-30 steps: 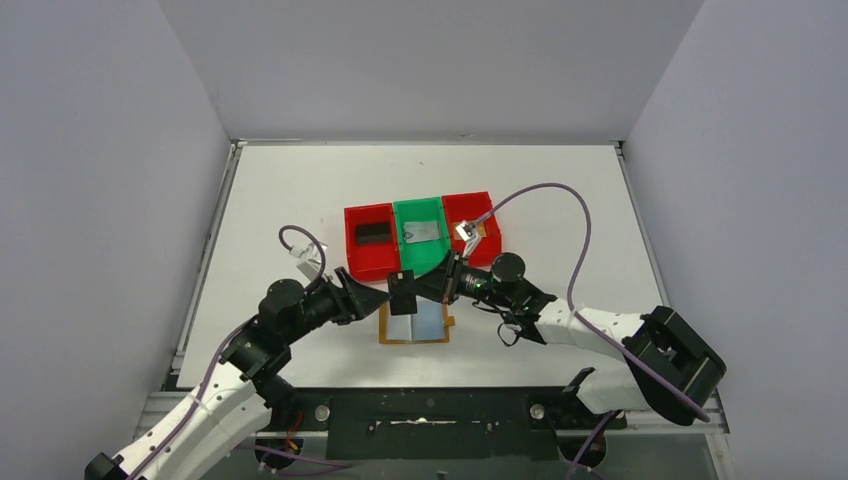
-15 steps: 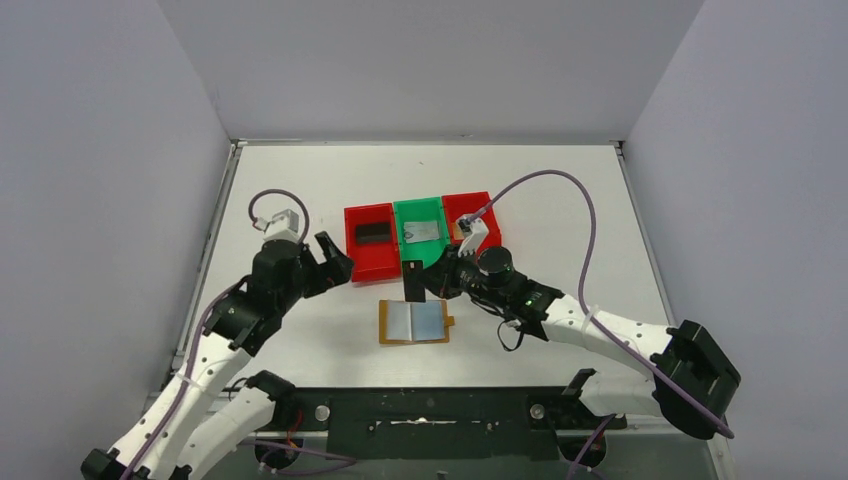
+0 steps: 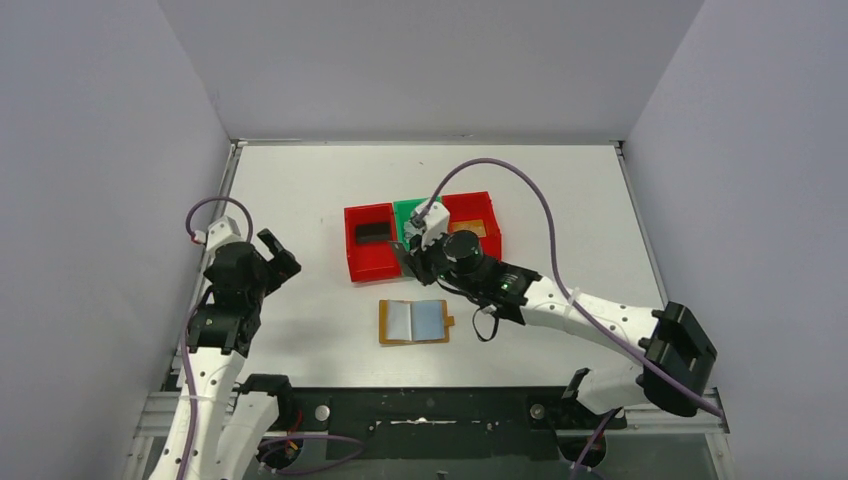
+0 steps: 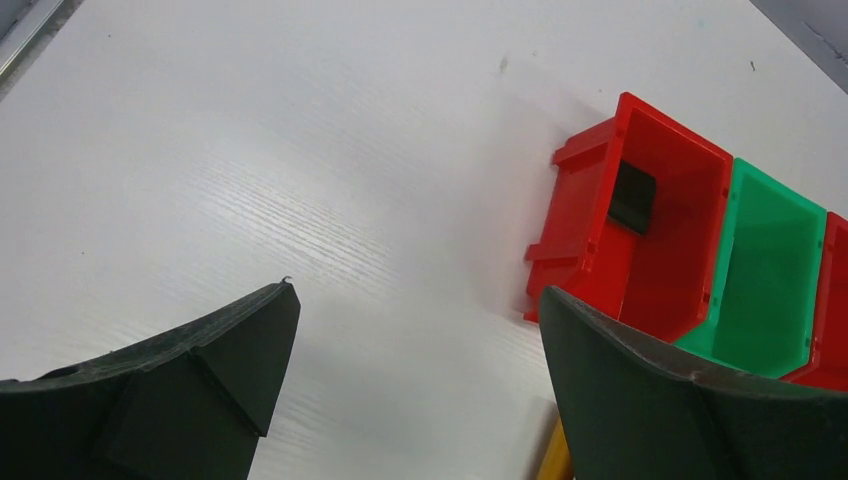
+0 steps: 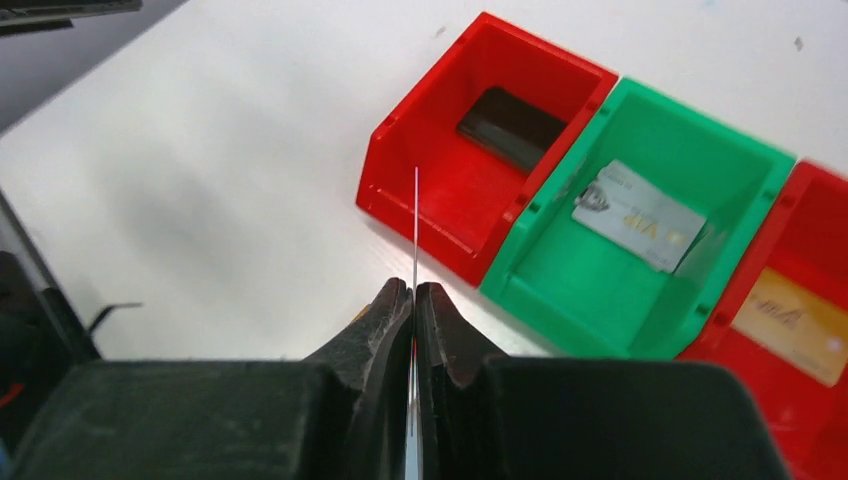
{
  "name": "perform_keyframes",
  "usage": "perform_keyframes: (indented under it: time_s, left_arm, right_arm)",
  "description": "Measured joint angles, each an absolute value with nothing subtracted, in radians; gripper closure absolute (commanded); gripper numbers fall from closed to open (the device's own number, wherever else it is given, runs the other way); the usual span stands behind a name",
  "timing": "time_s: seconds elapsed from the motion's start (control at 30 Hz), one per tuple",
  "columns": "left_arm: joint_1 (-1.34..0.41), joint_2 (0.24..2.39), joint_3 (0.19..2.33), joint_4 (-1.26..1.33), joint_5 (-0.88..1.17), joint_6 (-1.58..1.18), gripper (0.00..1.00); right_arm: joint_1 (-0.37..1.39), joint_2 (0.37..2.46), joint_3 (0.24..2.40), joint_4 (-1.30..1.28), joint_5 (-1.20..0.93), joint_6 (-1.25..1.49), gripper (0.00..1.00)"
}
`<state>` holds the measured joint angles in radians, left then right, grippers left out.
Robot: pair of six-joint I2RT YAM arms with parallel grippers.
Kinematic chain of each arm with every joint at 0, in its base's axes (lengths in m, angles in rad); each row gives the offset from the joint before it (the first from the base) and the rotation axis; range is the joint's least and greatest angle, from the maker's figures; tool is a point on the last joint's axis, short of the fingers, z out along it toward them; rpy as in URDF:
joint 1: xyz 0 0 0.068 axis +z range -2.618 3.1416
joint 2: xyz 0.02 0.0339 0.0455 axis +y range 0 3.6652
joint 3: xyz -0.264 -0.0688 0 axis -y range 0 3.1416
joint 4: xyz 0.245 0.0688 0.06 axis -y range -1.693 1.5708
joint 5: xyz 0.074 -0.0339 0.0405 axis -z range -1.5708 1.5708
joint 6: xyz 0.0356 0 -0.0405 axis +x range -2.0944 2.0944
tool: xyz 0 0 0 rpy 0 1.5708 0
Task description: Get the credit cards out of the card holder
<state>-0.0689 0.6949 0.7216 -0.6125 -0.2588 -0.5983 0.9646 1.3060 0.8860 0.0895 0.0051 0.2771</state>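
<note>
The tan card holder (image 3: 414, 321) lies open on the table, its pale blue sleeves facing up. Beyond it, at the near edge of the left red bin (image 3: 368, 262), my right gripper (image 3: 413, 255) is shut on a black card (image 3: 399, 262). In the right wrist view that card (image 5: 415, 230) shows edge-on as a thin line rising from the gripper (image 5: 414, 288). Another black card (image 5: 510, 128) lies in the left red bin, a silver card (image 5: 632, 214) in the green bin and an orange card (image 5: 797, 325) in the right red bin. My left gripper (image 3: 275, 255) hangs open and empty, far left of the holder.
Three bins stand in a row behind the holder: red (image 4: 590, 220), green (image 4: 765, 290) and red (image 3: 478, 210). A yellow-tan edge of the holder (image 4: 556, 458) peeks past my left gripper's (image 4: 415, 295) right finger. White table (image 3: 300, 190) stretches left and behind.
My left arm has drawn back to the left, away from the holder, and its jaws have opened wide. My right gripper has carried the black card forward toward the left red bin.
</note>
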Motion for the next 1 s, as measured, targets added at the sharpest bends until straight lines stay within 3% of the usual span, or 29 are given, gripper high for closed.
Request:
perform_keyframes:
  time_s: [0.6, 1.0]
  left_arm:
    - [-0.068, 0.627, 0.694, -0.576, -0.262, -0.591, 0.07]
    - [-0.068, 0.607, 0.694, -0.591, -0.337, -0.603, 0.07]
  right_arm:
    - [0.983, 1.85, 1.372, -0.016, 0.051, -0.409, 1.0]
    - [0.969, 2.058, 1.554, -0.063, 0.098, -0.664, 1.0]
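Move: The right hand grips a black credit card. The black cards in the left red bin lie about 20 cm ahead of it, 10 cm to its left and 21 cm below. The green bin is some 19 cm straight ahead, the gold card in the right red bin about 20 cm ahead and 13 cm right, and the open card holder 4 cm back. From the left hand, the black cards are roughly 18 cm ahead and 17 cm right. Still pinching the black card in shut fingers, the right hand carries it about 18 cm forward and left, over the bins towards the black cards in the left red bin, running near level at first, then sinking some 8 cm. On the way the wrist rolls roughly 50 degrees, counter-clockwise seen from behind the hand, and the fingertips dip a little. ##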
